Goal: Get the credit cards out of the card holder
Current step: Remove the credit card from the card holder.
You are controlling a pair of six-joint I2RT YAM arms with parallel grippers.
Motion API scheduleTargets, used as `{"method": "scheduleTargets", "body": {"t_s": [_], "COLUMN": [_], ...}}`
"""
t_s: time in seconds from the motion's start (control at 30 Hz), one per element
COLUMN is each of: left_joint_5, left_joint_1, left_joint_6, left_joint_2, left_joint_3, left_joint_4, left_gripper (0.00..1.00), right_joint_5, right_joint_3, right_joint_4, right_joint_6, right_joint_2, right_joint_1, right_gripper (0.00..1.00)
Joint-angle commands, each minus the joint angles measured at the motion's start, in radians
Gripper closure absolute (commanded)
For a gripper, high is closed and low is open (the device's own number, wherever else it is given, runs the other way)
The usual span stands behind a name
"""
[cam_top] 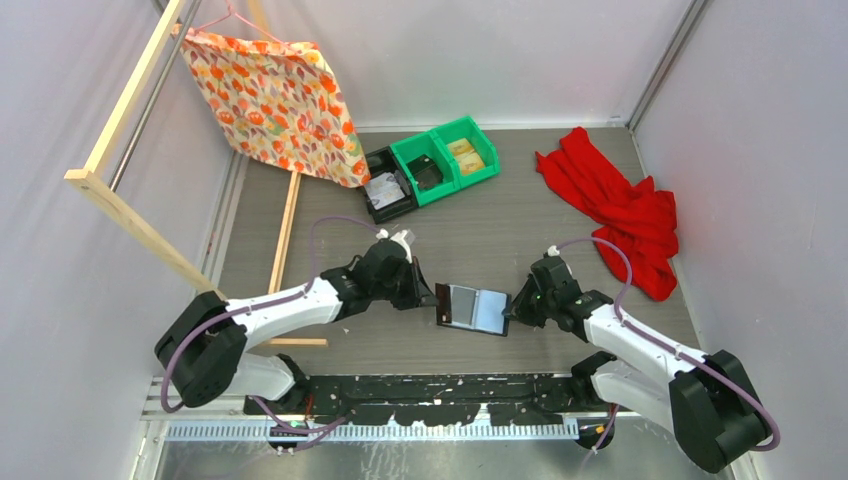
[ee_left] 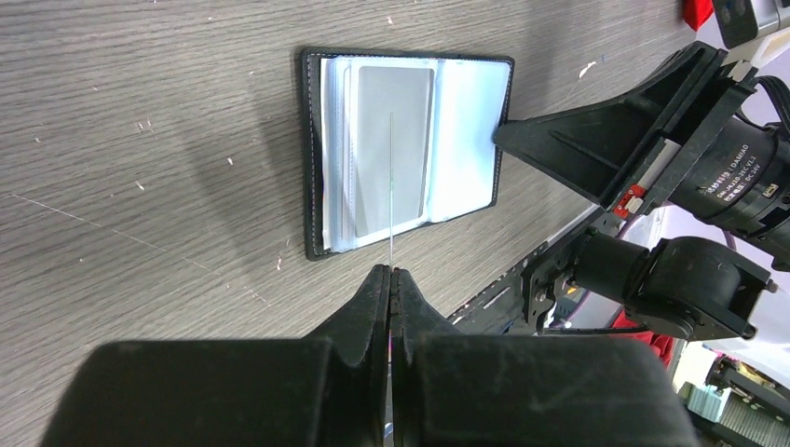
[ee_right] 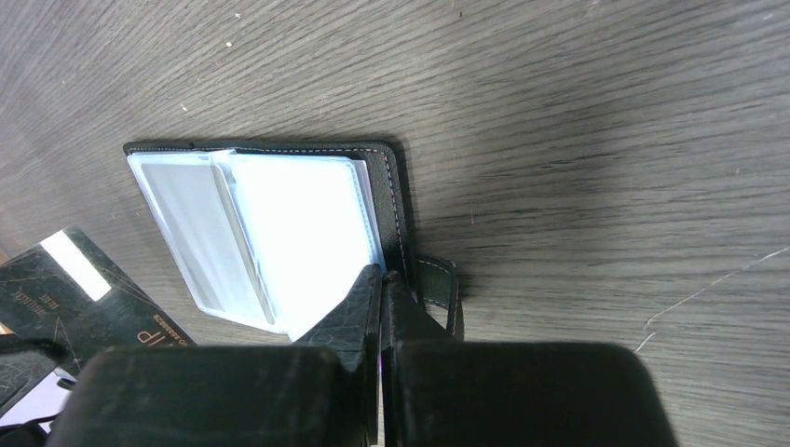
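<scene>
The black card holder (cam_top: 473, 308) lies open on the table between my two grippers, its glossy sleeves facing up. A pale grey credit card (ee_left: 396, 140) sits in its sleeves and also shows in the right wrist view (ee_right: 191, 223). My left gripper (ee_left: 391, 270) is shut on another credit card (ee_left: 391, 186), held just off the holder's left edge and seen edge-on as a thin line. From the right wrist this held card (ee_right: 84, 279) looks dark with a white stripe. My right gripper (ee_right: 384, 273) is shut, its tips resting on the holder's right edge beside the snap tab (ee_right: 438, 284).
At the back stand two green bins (cam_top: 445, 160) and a black bin (cam_top: 388, 190). A red cloth (cam_top: 615, 205) lies at the right. An orange patterned cloth (cam_top: 275, 95) hangs from a wooden frame (cam_top: 120, 200) at the left.
</scene>
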Motion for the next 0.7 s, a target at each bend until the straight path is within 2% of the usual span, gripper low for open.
{"method": "scheduleTargets", "body": {"t_s": [0.0,0.2,0.37,0.47,0.57,0.67], "left_joint_5": [0.019,0.115,0.188,0.204,0.225,0.245], "left_joint_1": [0.004,0.004,0.004,0.004,0.004,0.004], "left_joint_6": [0.02,-0.022,-0.003,0.0,0.007,0.003], "left_joint_2": [0.003,0.07,0.117,0.12,0.123,0.122], "left_joint_3": [0.034,0.03,0.089,0.101,0.111,0.108], "left_joint_4": [0.001,0.141,0.141,0.143,0.136,0.146], "left_gripper": [0.99,1.0,0.99,0.99,0.99,1.0], "right_joint_5": [0.032,0.028,0.021,0.022,-0.004,-0.114], "right_joint_3": [0.026,0.036,0.069,0.089,0.101,0.108], "right_joint_4": [-0.039,-0.057,-0.103,-0.119,-0.109,-0.055], "right_joint_6": [-0.018,-0.022,-0.025,-0.025,-0.029,-0.029], "right_joint_2": [-0.006,-0.026,-0.106,-0.2,-0.272,-0.291], "right_joint_1": [-0.004,-0.004,-0.004,-0.015,-0.031,-0.037], "right_gripper": [0.99,0.97,0.71,0.58,0.5,0.46]}}
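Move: The left gripper already holds the black credit card, its middle about 2 cm below the pads and 1 cm to their right. The open card holder lies some 7 cm to the right, 1 cm nearer the base and 8 cm below that hand; the right gripper is about 14 cm to its right, 1 cm back and 7 cm lower. From the right gripper, shut on the card holder's right edge, the card is about 13 cm left, 1 cm ahead and 5 cm higher, the holder's middle 7 cm left, level fore and aft and at its height, and the strap 2 cm right and 1 cm back. Open the right gripper about halfway so that it lets go of the card holder's right edge, and lift it some 7 cm, drifting slightly forward as the fingers tip up a little. Meanwhile keep the left fingers shut on the card and carry it about 4 cm right, over the holder and towards the right gripper, dipping slightly before rising, with the wrist turning about 10 degrees clockwise. ##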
